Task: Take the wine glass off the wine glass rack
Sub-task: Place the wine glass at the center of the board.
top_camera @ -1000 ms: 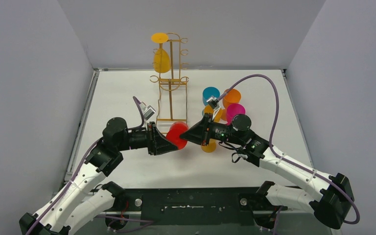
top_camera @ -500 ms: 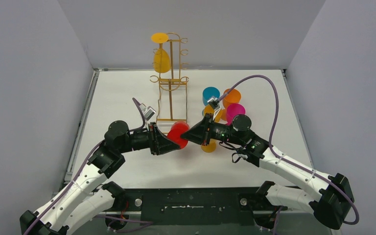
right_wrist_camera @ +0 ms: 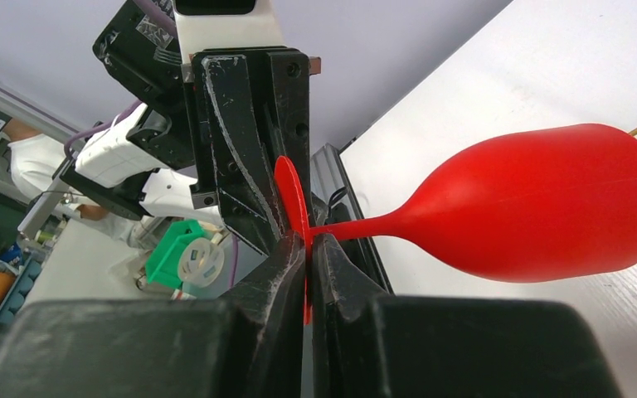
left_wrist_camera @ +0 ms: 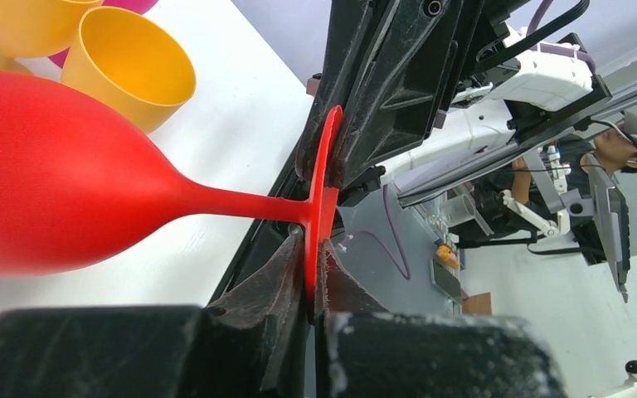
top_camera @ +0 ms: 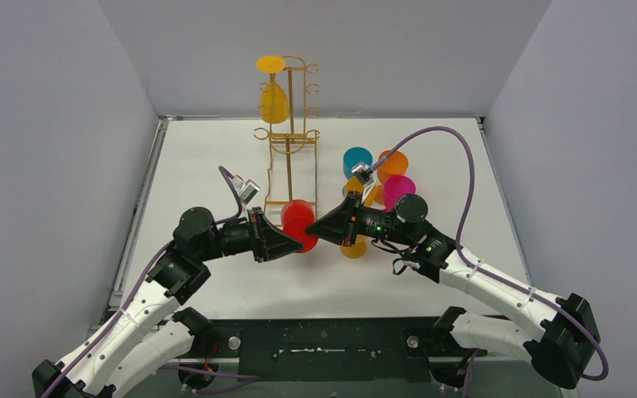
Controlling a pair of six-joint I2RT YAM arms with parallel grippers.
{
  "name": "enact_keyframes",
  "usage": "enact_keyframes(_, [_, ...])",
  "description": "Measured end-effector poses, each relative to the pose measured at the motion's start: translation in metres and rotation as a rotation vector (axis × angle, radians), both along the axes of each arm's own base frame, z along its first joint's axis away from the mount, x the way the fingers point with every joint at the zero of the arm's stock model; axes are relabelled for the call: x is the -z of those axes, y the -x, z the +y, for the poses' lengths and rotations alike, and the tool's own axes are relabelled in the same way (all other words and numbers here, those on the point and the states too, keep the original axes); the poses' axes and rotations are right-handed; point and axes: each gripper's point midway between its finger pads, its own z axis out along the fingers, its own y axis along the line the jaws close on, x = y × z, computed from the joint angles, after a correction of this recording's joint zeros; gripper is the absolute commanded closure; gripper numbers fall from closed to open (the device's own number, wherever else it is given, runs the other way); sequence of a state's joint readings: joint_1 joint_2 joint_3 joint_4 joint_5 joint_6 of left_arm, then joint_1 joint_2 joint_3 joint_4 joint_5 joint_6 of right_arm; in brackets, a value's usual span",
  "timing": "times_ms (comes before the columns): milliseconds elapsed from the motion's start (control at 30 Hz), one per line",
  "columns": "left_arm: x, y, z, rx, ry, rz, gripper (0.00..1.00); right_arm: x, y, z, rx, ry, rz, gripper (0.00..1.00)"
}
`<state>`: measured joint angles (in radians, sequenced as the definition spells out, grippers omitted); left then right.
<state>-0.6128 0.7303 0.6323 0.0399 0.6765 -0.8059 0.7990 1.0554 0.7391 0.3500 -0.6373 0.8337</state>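
A red wine glass (top_camera: 298, 222) lies on its side in the air just in front of the wine glass rack (top_camera: 291, 143), a gold wire stand. Both grippers pinch its round foot (left_wrist_camera: 324, 186) from opposite edges. My left gripper (left_wrist_camera: 311, 269) is shut on the foot's left rim, and my right gripper (right_wrist_camera: 307, 259) is shut on the other rim (right_wrist_camera: 293, 195). The red bowl (right_wrist_camera: 547, 203) points toward the rack. A yellow wine glass (top_camera: 273, 101) hangs upside down high on the rack's left side.
Several loose glasses stand right of the rack: blue (top_camera: 357, 159), orange (top_camera: 394, 163), magenta (top_camera: 399, 189) and yellow (top_camera: 353, 247). Two yellow bowls (left_wrist_camera: 128, 70) show behind the red glass. Grey walls enclose the white table (top_camera: 207, 166).
My left gripper has shut onto the red glass's foot. The red bowl has shifted slightly up and toward the rack. The right arm has held still.
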Motion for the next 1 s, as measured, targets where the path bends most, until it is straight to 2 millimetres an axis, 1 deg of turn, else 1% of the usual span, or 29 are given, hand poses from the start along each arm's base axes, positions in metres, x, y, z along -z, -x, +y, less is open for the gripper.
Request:
enact_keyframes(100, [0.000, 0.000, 0.001, -0.004, 0.000, -0.004, 1.00, 0.000, 0.000, 0.000, 0.000, -0.001, 0.001, 0.78])
enact_keyframes(167, [0.001, 0.000, 0.002, -0.012, -0.005, -0.015, 1.00, 0.000, 0.000, 0.000, 0.001, -0.002, 0.008, 0.69])
enact_keyframes(267, [0.000, 0.000, 0.007, -0.035, -0.014, -0.045, 1.00, -0.001, 0.000, 0.000, 0.004, -0.005, 0.011, 0.52])
enact_keyframes(333, [-0.001, 0.000, 0.011, -0.061, -0.020, -0.069, 1.00, -0.002, 0.000, -0.001, 0.009, -0.005, 0.008, 0.46])
enact_keyframes(433, [-0.001, 0.000, 0.017, -0.093, -0.019, -0.110, 1.00, -0.007, -0.002, -0.004, 0.031, 0.001, -0.004, 0.40])
enact_keyframes(533, [0.004, 0.000, 0.024, -0.126, -0.020, -0.144, 1.00, -0.020, -0.005, -0.010, 0.071, -0.007, -0.030, 0.37])
enact_keyframes(633, [0.013, 0.001, 0.030, -0.154, -0.021, -0.180, 1.00, -0.040, -0.009, -0.021, 0.141, -0.024, -0.078, 0.34])
enact_keyframes(700, [0.016, 0.003, 0.033, -0.163, -0.015, -0.213, 1.00, -0.053, -0.014, -0.031, 0.209, -0.033, -0.104, 0.25])
enact_keyframes(767, [0.017, 0.007, 0.036, -0.161, -0.002, -0.262, 1.00, -0.059, -0.022, -0.041, 0.287, -0.027, -0.113, 0.22])
enact_keyframes(833, [0.016, 0.011, 0.038, -0.152, 0.012, -0.318, 1.00, -0.056, -0.035, -0.055, 0.393, 0.016, -0.093, 0.20])
enact_keyframes(900, [0.016, 0.015, 0.039, -0.135, 0.024, -0.375, 1.00, -0.049, -0.045, -0.064, 0.454, 0.065, -0.074, 0.19])
enact_keyframes(1000, [0.014, 0.026, 0.036, -0.070, 0.051, -0.489, 1.00, -0.031, -0.058, -0.069, 0.487, 0.137, -0.038, 0.17])
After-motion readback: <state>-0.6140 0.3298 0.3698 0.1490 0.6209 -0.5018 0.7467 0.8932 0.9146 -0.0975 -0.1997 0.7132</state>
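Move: Both hands pinch the red wine glass by opposite edges of its foot, its bowl pointing forward and down: the bowl's middle lies about 9 cm ahead of the left hand, level with it sideways and 5 cm lower, and about 8 cm ahead of the right hand, 4 cm left and 5 cm lower. From the right hand, the front yellow glass stands some 15 cm ahead, 13 right and 17 below; the magenta glass about 24 ahead and 24 right; the rack's near foot bar roughly 24 ahead and 7 left. The right hand opens wide and lets go of the foot's edge, then draws off about 6 cm to the right and 6 forward, first rising some 6 cm and then sinking half of that, while turning clockwise by nearly 30 degrees. The left hand keeps its pinch on the other edge and carries the red glass left about 4 cm, then also back and slightly down, tilting so that the bowl swings up by roughly 30 degrees. ##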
